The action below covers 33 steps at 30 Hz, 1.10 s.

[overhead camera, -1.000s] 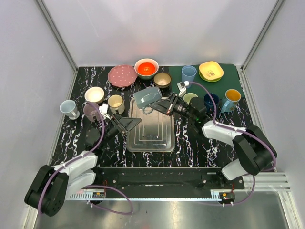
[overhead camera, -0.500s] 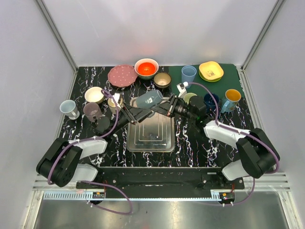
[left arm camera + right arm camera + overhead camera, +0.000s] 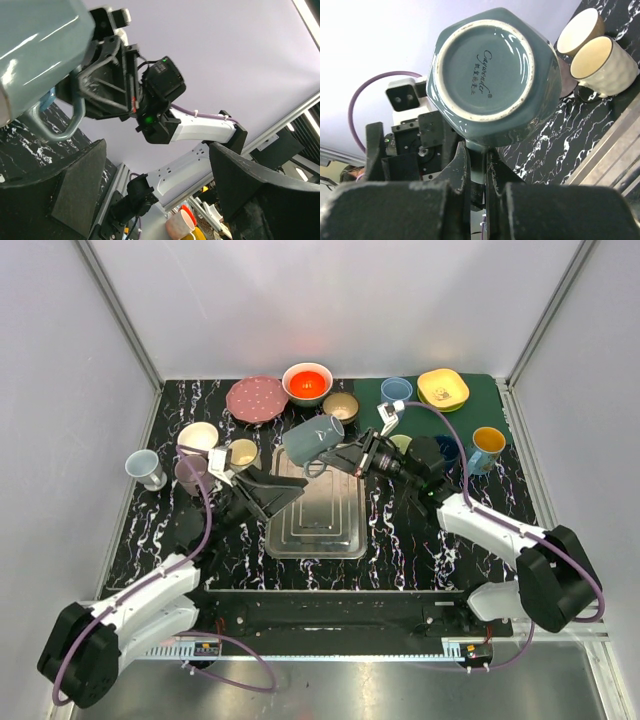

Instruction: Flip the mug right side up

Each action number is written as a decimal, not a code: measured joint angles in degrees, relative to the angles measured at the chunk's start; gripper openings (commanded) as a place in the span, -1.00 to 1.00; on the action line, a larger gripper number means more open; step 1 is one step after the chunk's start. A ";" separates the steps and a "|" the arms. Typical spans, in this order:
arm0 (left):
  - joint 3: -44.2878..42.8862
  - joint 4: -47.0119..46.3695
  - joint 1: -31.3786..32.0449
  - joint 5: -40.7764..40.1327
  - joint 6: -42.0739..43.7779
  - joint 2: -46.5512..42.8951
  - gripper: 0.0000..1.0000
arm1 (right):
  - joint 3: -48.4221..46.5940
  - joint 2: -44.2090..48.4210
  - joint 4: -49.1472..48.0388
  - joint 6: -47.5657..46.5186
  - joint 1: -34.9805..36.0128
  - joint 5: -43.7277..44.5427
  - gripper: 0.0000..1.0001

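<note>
The teal mug (image 3: 313, 438) hangs in the air above the far end of the metal tray (image 3: 315, 525), tipped on its side. My right gripper (image 3: 337, 456) is shut on its handle. In the right wrist view the mug's glazed base (image 3: 487, 70) faces the camera and the fingers (image 3: 462, 170) pinch the handle below it. My left gripper (image 3: 280, 494) is open and empty, below and left of the mug. In the left wrist view the mug (image 3: 35, 50) and its handle (image 3: 52, 127) fill the upper left, beyond the spread fingers (image 3: 75, 190).
Several cups and bowls ring the tray: two cream mugs (image 3: 243, 452) (image 3: 198, 437), a purple mug (image 3: 189, 476), a light blue mug (image 3: 146, 468), a pink plate (image 3: 257, 398), a red bowl (image 3: 307, 382), a brown bowl (image 3: 341, 407). More cups stand near the green mat (image 3: 470, 415).
My left gripper reached up close to the mug, then rose. My right gripper lifted the mug slightly toward the far side.
</note>
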<state>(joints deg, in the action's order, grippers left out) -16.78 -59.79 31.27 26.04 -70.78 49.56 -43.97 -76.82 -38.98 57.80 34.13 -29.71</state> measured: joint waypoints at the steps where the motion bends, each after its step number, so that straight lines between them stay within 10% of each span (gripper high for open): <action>1: 0.07 0.20 0.20 -0.02 0.46 -0.26 0.69 | -0.22 0.04 -0.28 0.02 0.00 0.00 -1.00; 17: -1.90 -8.15 1.03 -1.29 -2.82 15.52 0.44 | -0.72 1.36 -3.26 0.96 1.95 -2.36 -1.00; 33: -7.32 -10.99 1.66 -2.03 -9.35 23.69 -1.00 | 2.45 3.93 -7.74 0.33 1.55 -0.37 -1.00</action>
<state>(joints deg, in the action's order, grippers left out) -24.10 -70.78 32.93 24.01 -80.14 73.25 -41.52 -72.88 -46.72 58.13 35.68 -30.09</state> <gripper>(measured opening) 0.656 0.096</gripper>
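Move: Just ahead of the left hand, the mug lies on its side in the air, about 10 cm forward and 3 cm to the right, near the hand's own height. The right fingers already hold its handle, its body some 5 cm ahead of them, 2 cm to their left and 3 cm above. The tray's middle is about 10 cm ahead of the left hand, 1 cm right and 28 cm below; the cream mug stands about 20 cm ahead, 16 cm left and 24 cm down. Reaching about 5 cm forward and 4 cm to the right towards the mug's open end, the left hand first dips some 5 cm, then climbs most of the way back, tipping slightly down as its wide-open fingers narrow partway. The right hand keeps its pinch on the handle and brings the mug up and a little back to meet it, easing down slightly at the end. ##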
